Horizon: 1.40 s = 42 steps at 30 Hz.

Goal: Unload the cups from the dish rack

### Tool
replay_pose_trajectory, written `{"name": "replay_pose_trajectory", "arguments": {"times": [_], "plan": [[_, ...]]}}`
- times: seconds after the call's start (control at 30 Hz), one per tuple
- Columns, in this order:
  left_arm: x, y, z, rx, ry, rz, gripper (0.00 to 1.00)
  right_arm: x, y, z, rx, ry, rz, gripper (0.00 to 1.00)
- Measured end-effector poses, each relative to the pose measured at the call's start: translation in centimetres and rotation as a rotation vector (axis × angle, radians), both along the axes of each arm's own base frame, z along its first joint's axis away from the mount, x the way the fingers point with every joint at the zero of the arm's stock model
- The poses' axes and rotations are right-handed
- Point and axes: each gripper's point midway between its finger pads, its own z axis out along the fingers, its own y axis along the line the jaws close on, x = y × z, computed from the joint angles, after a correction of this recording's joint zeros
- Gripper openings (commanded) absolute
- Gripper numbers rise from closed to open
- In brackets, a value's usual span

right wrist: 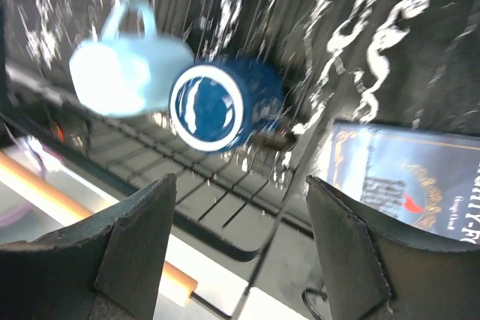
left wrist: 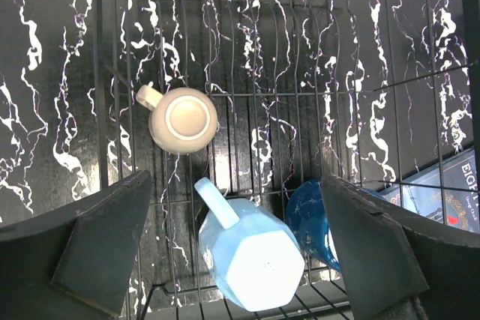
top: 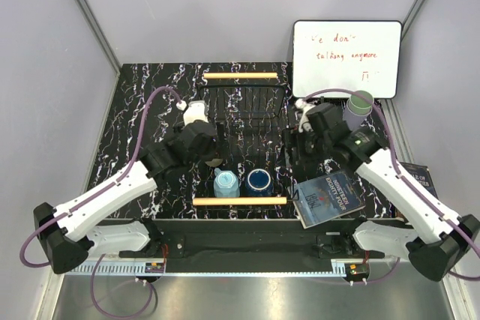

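The black wire dish rack (top: 247, 103) has a wooden bar handle at each end. At its near end lie a light blue mug (top: 226, 183) and a dark navy mug (top: 259, 180). My left gripper (top: 199, 140) hovers open over the rack's left part. Its wrist view looks down on a beige handled mug (left wrist: 182, 119), the light blue mug (left wrist: 251, 249) and the navy mug (left wrist: 309, 219). My right gripper (top: 304, 151) is open and empty at the rack's right side, above the navy mug (right wrist: 217, 103). A lavender tumbler (top: 355, 116) with a pale green one (top: 362, 100) in it stands on the table to the right.
A white whiteboard (top: 345, 58) leans at the back right. A blue book (top: 330, 196) lies right of the rack's near end, under my right arm. A darker book (top: 421, 177) lies at the table's right edge. Grey walls enclose the table.
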Motion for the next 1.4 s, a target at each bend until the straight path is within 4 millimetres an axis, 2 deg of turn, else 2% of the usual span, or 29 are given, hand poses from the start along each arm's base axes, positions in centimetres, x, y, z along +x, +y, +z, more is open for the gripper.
{"name": "replay_pose_trajectory", "arguments": {"times": [0.13,0.3,0.47,0.53,0.63,0.73,0.93,1.13,1.4], "plan": [[-0.3,0.3,-0.9,0.003,0.022,0.013,0.99,-1.9,2.2,-1.7,-0.063,0.035,0.097,0.77],[-0.7,0.6,-1.7,0.015,0.039,0.020,0.99,-3.1,4.6,-3.4,-0.115,0.051,0.169,0.77],[-0.8,1.1,-1.0,-0.007,0.021,0.030,0.99,-3.0,7.2,-5.2,-0.133,0.052,0.199,0.82],[-0.8,1.4,-0.6,-0.020,0.012,0.037,0.99,-2.5,7.9,-6.2,-0.142,0.051,0.191,0.89],[-0.7,1.6,-0.4,-0.029,0.006,0.046,0.99,-2.0,8.2,-7.8,-0.169,0.047,0.172,0.96],[-0.8,1.9,-0.9,-0.023,0.012,0.052,0.99,-1.7,8.0,-8.9,-0.196,0.040,0.154,0.99],[-0.8,2.2,-1.3,-0.017,0.021,0.059,0.99,-1.3,8.3,-9.6,-0.202,0.019,0.140,0.99],[-0.8,2.2,-1.7,-0.015,0.026,0.064,0.99,-0.9,8.7,-11.6,-0.233,0.041,0.134,0.99],[-1.0,2.5,-2.5,-0.001,0.041,0.068,0.99,-0.7,9.2,-12.5,-0.242,0.059,0.134,0.98]]}}
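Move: Down in the near end of the rack, the dark blue cup lies about 9 cm left of the right hand, 2 cm back and 15 cm below. The light blue cup is some 10 cm further left of it, level with it; the beige cup stands roughly 14 cm left and 7 cm farther out than the dark blue one. From the left hand the dark blue cup is about 12 cm right, 6 cm back, 15 cm below. Swinging left and sinking into the rack, the empty right hand drops some 12 cm and travels about 9 cm left, first dipping back 3 cm and then easing forward again. On the way its fingers spread fully and point more steeply down, ending open astride the dark blue cup. The left hand, open too, drifts a little left and down. ##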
